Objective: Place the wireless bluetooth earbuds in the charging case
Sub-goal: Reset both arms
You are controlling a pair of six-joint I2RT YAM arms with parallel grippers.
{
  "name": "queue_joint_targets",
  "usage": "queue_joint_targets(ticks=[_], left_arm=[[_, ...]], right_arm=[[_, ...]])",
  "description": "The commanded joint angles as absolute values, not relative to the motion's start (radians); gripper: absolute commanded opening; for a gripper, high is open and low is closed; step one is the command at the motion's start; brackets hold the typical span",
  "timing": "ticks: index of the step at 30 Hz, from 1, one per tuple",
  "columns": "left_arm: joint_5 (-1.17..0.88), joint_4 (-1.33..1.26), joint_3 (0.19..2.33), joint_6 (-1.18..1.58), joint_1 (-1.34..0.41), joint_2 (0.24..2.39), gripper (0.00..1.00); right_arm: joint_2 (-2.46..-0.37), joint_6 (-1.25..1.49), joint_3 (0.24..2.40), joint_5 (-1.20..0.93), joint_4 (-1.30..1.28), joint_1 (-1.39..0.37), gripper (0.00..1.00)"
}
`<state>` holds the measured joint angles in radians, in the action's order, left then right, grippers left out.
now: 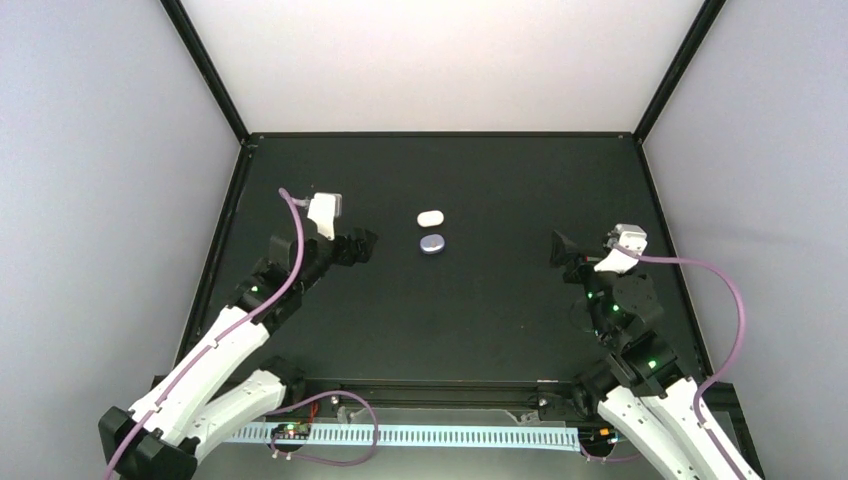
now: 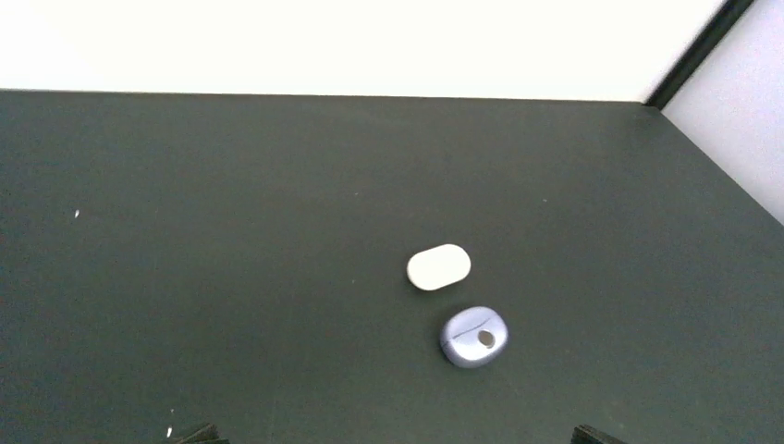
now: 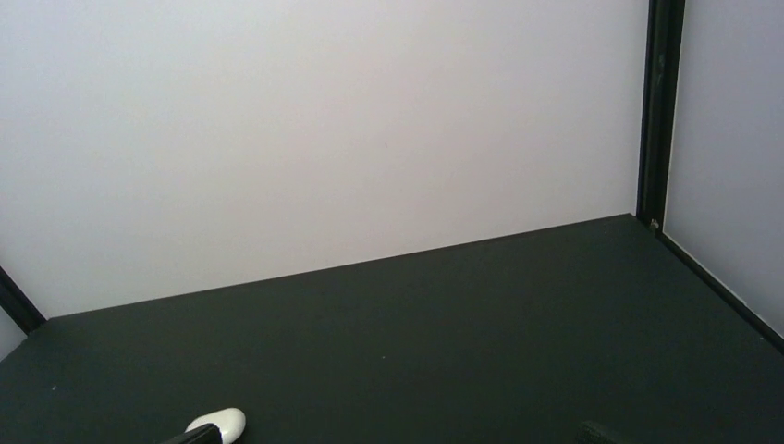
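Observation:
Two small oval charging cases lie shut near the table's middle: a white case [image 1: 430, 217] [image 2: 438, 267] and, just nearer, a lilac case [image 1: 432, 243] [image 2: 473, 338] with a small round hole on top. No earbuds show in any view. My left gripper [image 1: 362, 245] [image 2: 396, 437] stands open to the left of the cases, with only its fingertips [image 2: 194, 435] at the wrist view's bottom edge. My right gripper [image 1: 560, 250] [image 3: 398, 435] is open well to the right of them. The white case [image 3: 222, 423] peeks out beside its left fingertip.
The black table [image 1: 500, 320] is fenced by a black frame with pale walls on three sides. Lilac cables loop from both wrists, and a white perforated strip [image 1: 420, 436] runs along the near edge between the arm bases.

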<state>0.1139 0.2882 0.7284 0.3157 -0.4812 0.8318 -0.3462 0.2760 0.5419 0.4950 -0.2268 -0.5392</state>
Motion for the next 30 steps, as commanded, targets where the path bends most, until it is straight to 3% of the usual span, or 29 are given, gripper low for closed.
queue_joint_targets(ticks=[1, 3, 8, 13, 21, 22, 30], left_arm=[[0.048, 0.290, 0.809, 0.235, -0.492, 0.757, 0.99], [0.052, 0.267, 0.880, 0.225, -0.492, 0.718, 0.99], [0.084, 0.276, 1.166, 0.191, -0.492, 0.712, 0.99], [0.096, 0.248, 1.316, 0.138, -0.491, 0.720, 0.99], [0.073, 0.200, 1.289, 0.122, -0.492, 0.652, 0.99], [0.084, 0.212, 1.329, 0.158, -0.488, 0.677, 0.99], [0.084, 0.212, 1.329, 0.158, -0.488, 0.677, 0.99]], right_arm=[[-0.394, 0.309, 0.579, 0.488, -0.187, -0.541, 1.00], [-0.448, 0.312, 0.643, 0.474, -0.190, -0.541, 1.00], [-0.610, 0.334, 1.047, 0.436, -0.310, -0.542, 1.00], [-0.624, 0.304, 1.285, 0.351, -0.257, -0.541, 1.00], [-0.513, 0.199, 1.195, 0.440, -0.154, -0.543, 1.00], [-0.523, 0.262, 1.276, 0.391, -0.183, -0.539, 1.00], [-0.523, 0.262, 1.276, 0.391, -0.183, -0.539, 1.00]])
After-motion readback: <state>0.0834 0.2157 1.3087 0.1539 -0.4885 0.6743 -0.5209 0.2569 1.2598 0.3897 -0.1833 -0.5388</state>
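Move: The closed lavender charging case lies about 12 cm ahead of the left hand and 12 cm to its right, some 24 cm below. From the right hand it is about 18 cm ahead, 19 cm to the left and 29 cm below. The white charging case stands about 6 cm farther out than the lavender one, nearly in line with it. Up and back, away from the two cases, both empty arms swing clear: the left hand rises about 32 cm while drawing back some 11 cm and drifting a little left, the right rises about 28 cm and, after a slight forward start, backs off some 9 cm. Both wrists tip the fingers upward, the left by roughly 45 degrees, the right by about 30, with the grippers staying wide open; then both stop and hold. ##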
